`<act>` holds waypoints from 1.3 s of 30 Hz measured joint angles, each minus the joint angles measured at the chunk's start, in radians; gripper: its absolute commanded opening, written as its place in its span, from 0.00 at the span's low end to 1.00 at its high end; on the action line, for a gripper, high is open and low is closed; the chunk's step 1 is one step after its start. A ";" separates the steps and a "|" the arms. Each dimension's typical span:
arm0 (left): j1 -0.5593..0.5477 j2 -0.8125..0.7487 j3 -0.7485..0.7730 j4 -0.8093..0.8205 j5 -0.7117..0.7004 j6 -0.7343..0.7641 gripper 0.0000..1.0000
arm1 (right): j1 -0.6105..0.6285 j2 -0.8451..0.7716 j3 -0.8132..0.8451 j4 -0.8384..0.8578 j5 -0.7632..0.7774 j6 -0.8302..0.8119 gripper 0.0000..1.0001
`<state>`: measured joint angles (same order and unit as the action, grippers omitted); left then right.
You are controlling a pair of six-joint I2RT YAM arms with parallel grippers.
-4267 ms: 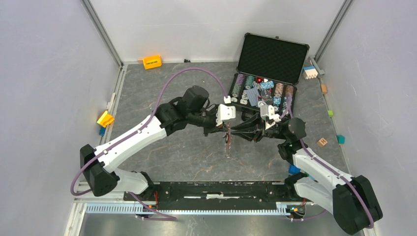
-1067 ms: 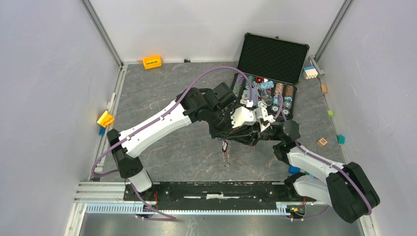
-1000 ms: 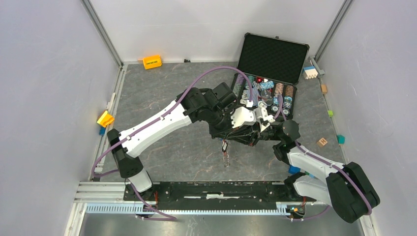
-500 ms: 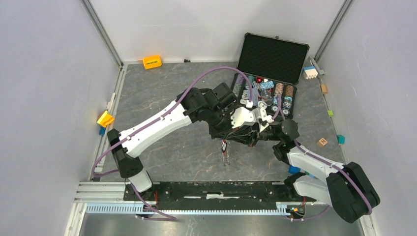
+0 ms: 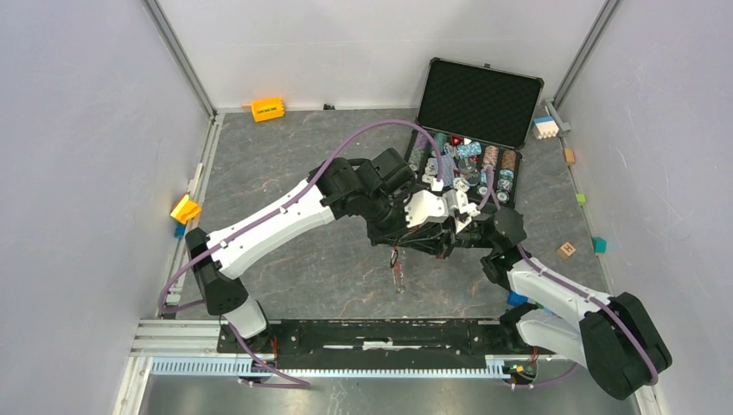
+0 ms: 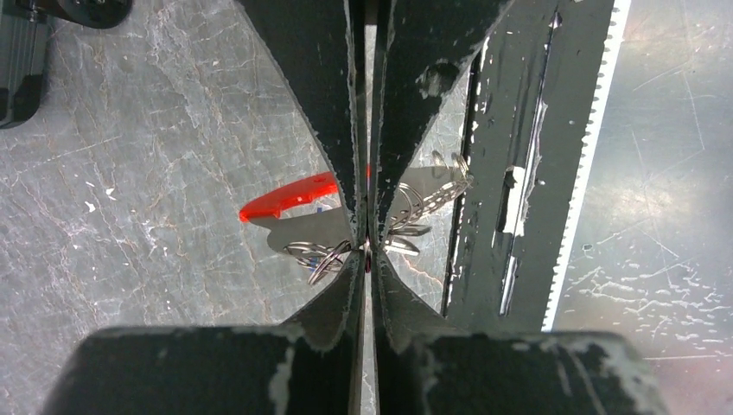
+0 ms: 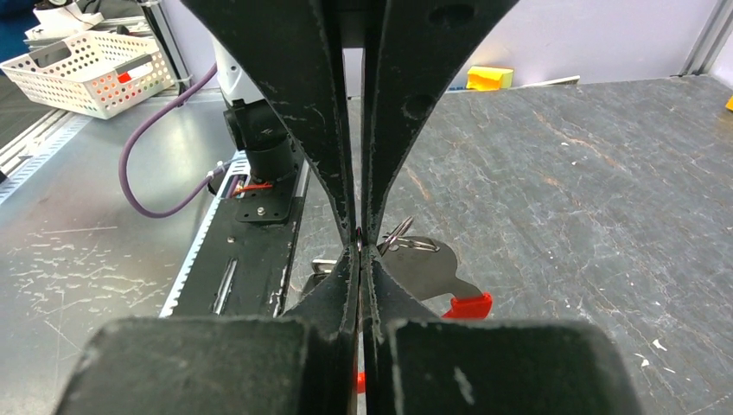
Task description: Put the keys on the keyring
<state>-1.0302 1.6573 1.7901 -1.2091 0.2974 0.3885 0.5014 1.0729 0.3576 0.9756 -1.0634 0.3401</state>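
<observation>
The keyring (image 5: 396, 259) hangs above the table's middle, its red fob (image 6: 290, 197) and silver plate (image 7: 425, 270) below thin wire rings (image 6: 324, 256). My left gripper (image 6: 365, 252) and right gripper (image 7: 360, 246) meet tip to tip, both shut on those rings. In the top view the left gripper (image 5: 400, 245) and the right gripper (image 5: 406, 243) form one dark mass over the keyring. Silver keys (image 6: 432, 184) dangle on the rings beside the jaws.
An open black case (image 5: 478, 104) of poker chips stands at the back right, just behind the arms. An orange block (image 5: 267, 109) lies at the back wall, a yellow block (image 5: 185, 208) at the left edge, small cubes (image 5: 566, 250) at the right.
Since the earliest frame the left arm has swung right and over the right gripper. In the last second both arms only nudged; the keyring still hangs in the same spot.
</observation>
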 measured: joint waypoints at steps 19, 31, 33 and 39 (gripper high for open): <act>0.006 -0.163 -0.174 0.157 -0.006 0.029 0.37 | -0.057 -0.056 0.000 0.006 0.045 0.040 0.00; 0.051 -0.313 -0.413 0.423 0.051 0.060 0.37 | -0.090 -0.071 0.001 0.029 0.053 0.079 0.00; 0.065 -0.328 -0.440 0.463 0.076 0.068 0.38 | -0.091 -0.072 0.001 0.037 0.052 0.083 0.00; 0.116 -0.377 -0.511 0.568 0.195 0.089 0.39 | -0.091 -0.077 0.001 0.059 0.049 0.087 0.00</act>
<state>-0.9146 1.2800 1.2789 -0.6411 0.4919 0.4778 0.4103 0.9955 0.3584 1.0344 -1.0145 0.4267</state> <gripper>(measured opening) 0.383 0.005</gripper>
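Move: The ring of the keyring being worked on is pinched in the right fingertips, at that hand point. The left fingertips still meet around it, so it lies barely 1 cm below the left hand. The grey-and-red tool hangs about 5 cm beneath the right hand and 1 cm ahead. A black-tagged key dangles some 3 cm below that hand and 2 cm back. The chip case stands roughly 20 cm ahead, 15 cm right and 18 cm lower. The keyring, still pinched by the right hand, is carried about 3 cm up and 2 cm each forward and to the right, with a slight clockwise turn. The left fingers, just parting, open on to over a third of their range and come free of the ring; that hand rises about 2 cm and about 1 cm forward, tilting some 25 degrees so its fingers swing from steeply down towards the right. ##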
